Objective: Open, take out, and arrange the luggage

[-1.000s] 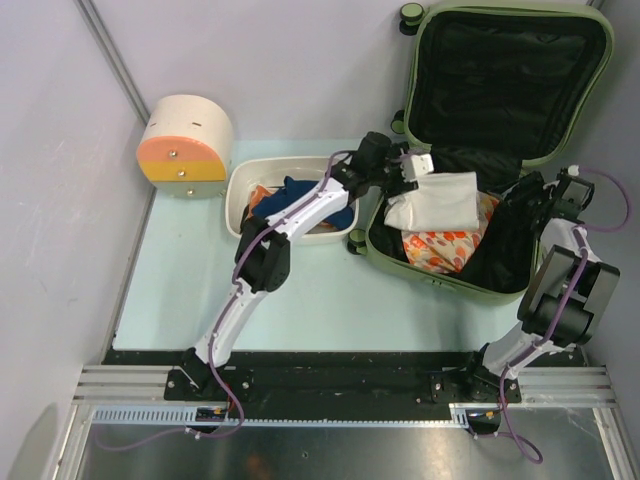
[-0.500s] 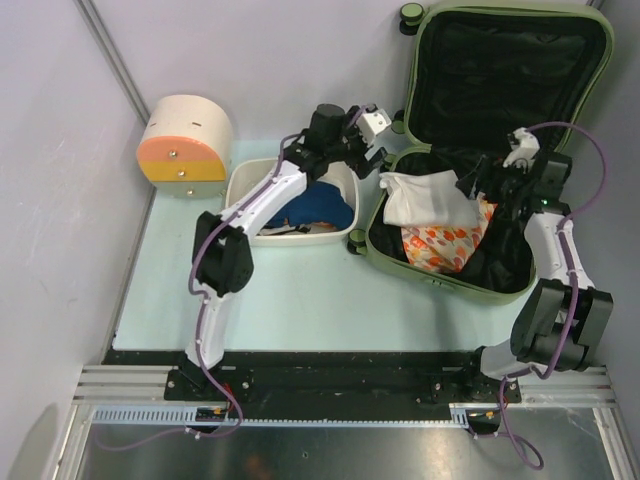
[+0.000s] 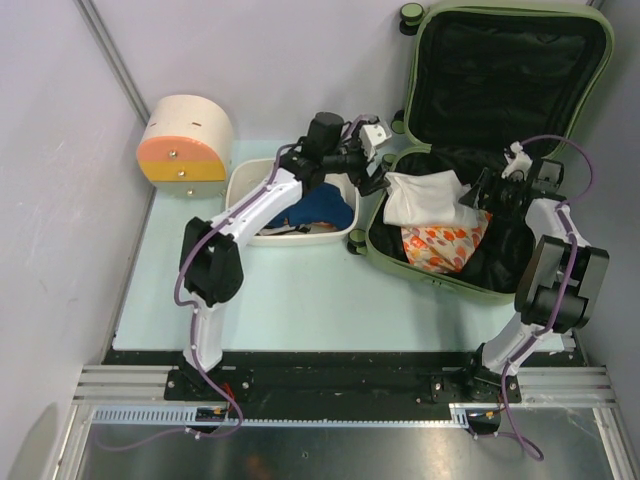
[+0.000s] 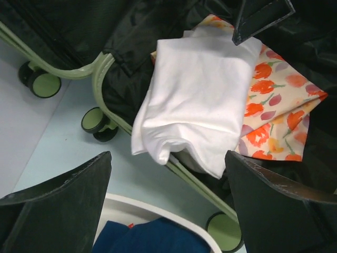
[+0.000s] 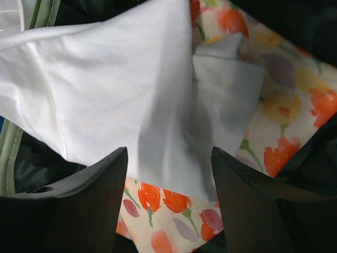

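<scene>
The olive-green luggage (image 3: 455, 285) lies open at the right, its black-lined lid (image 3: 505, 75) upright at the back. Inside lie a folded white garment (image 3: 430, 198) and, under it, a floral cloth (image 3: 440, 245). The white garment (image 4: 200, 105) hangs over the luggage's left rim (image 4: 113, 66). My left gripper (image 3: 375, 172) hovers open between the white tub and that rim, holding nothing (image 4: 168, 211). My right gripper (image 3: 472, 197) is open just above the white garment (image 5: 105, 95) and the floral cloth (image 5: 158, 221), with nothing between its fingers (image 5: 168, 205).
A white tub (image 3: 240, 185) holding a blue cloth (image 3: 325, 205) sits left of the luggage, its rim (image 4: 158, 208) just under my left gripper. A round cream drawer box with an orange front (image 3: 185, 140) stands at the back left. Luggage wheels (image 4: 97, 124) stick out towards the tub.
My left gripper has opened and drawn back left from the white garment to the gap by the tub. My right gripper has swung in from the luggage's right side to over the garment.
</scene>
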You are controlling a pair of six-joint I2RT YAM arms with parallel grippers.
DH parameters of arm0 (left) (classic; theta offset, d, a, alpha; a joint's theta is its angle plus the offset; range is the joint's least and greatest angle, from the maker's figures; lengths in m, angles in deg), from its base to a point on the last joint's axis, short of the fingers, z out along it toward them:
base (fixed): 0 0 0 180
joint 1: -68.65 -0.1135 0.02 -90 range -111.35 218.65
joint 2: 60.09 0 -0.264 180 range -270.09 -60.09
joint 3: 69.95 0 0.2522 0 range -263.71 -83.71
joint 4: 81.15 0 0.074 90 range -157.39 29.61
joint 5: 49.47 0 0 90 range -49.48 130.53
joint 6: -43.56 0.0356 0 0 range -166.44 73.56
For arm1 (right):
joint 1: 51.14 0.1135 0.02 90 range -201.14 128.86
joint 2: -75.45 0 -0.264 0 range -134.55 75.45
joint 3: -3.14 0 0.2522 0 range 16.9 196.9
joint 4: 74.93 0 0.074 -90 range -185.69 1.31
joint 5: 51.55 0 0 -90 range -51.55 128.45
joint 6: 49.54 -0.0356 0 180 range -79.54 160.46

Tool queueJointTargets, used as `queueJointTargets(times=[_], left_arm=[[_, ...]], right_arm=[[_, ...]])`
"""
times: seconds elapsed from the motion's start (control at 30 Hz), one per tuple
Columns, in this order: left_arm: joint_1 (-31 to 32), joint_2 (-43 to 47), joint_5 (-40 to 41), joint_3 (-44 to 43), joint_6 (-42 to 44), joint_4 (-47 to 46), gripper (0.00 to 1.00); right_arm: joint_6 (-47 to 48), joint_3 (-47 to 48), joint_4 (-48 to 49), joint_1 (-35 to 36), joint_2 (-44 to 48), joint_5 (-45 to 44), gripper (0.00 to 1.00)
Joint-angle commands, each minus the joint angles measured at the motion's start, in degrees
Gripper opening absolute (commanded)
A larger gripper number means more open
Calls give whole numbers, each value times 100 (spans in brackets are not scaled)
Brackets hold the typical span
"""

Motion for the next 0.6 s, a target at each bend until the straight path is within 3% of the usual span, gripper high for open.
queueJointTargets(times=[0.0,0.17,0.2,0.4,0.47,0.57], left_arm=[[368,-122,155,-42,251,-17,93],[650,-921,182,-560,514,-35,93],[755,-1027,243,-726,585,-35,92],[1036,-1827,287,-1377,779,-455,90],[1098,-1968,322,-1413,858,-667,91],[1230,-2038,340,-1335,920,-1027,91]], right_arm=[[-253,261,-271,-182,-125,602,67],[-148,261,-500,-261,-318,812,63],[-156,260,-526,-287,-345,874,57],[89,260,-912,-323,-319,1253,42],[168,260,-974,-357,-319,1419,31],[-93,260,-808,-428,-196,1682,4]])
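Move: Below and to the left hand's right lies the white cloth, its middle roughly 13 cm right, 3 cm ahead and 16 cm down; the flowered cloth under it shows some 15 cm right and 7 cm back. The white basin's middle is about 19 cm to the left hand's left and 5 cm ahead, 23 cm lower. From the right hand, the white cloth's middle is about 9 cm left, 2 cm ahead and 4 cm down, the flowered cloth 7 cm left and 8 cm back. Sinking about 13 cm while going some 12 cm right and a little back, the left hand comes down from above to the near edge of the white cloth, fingers still wide open; whether they touch isn't visible. The right hand eases some 3 cm back and 2 cm down, rolls its left side up about 10 degrees, and closes, pinching the cloth's right end. ##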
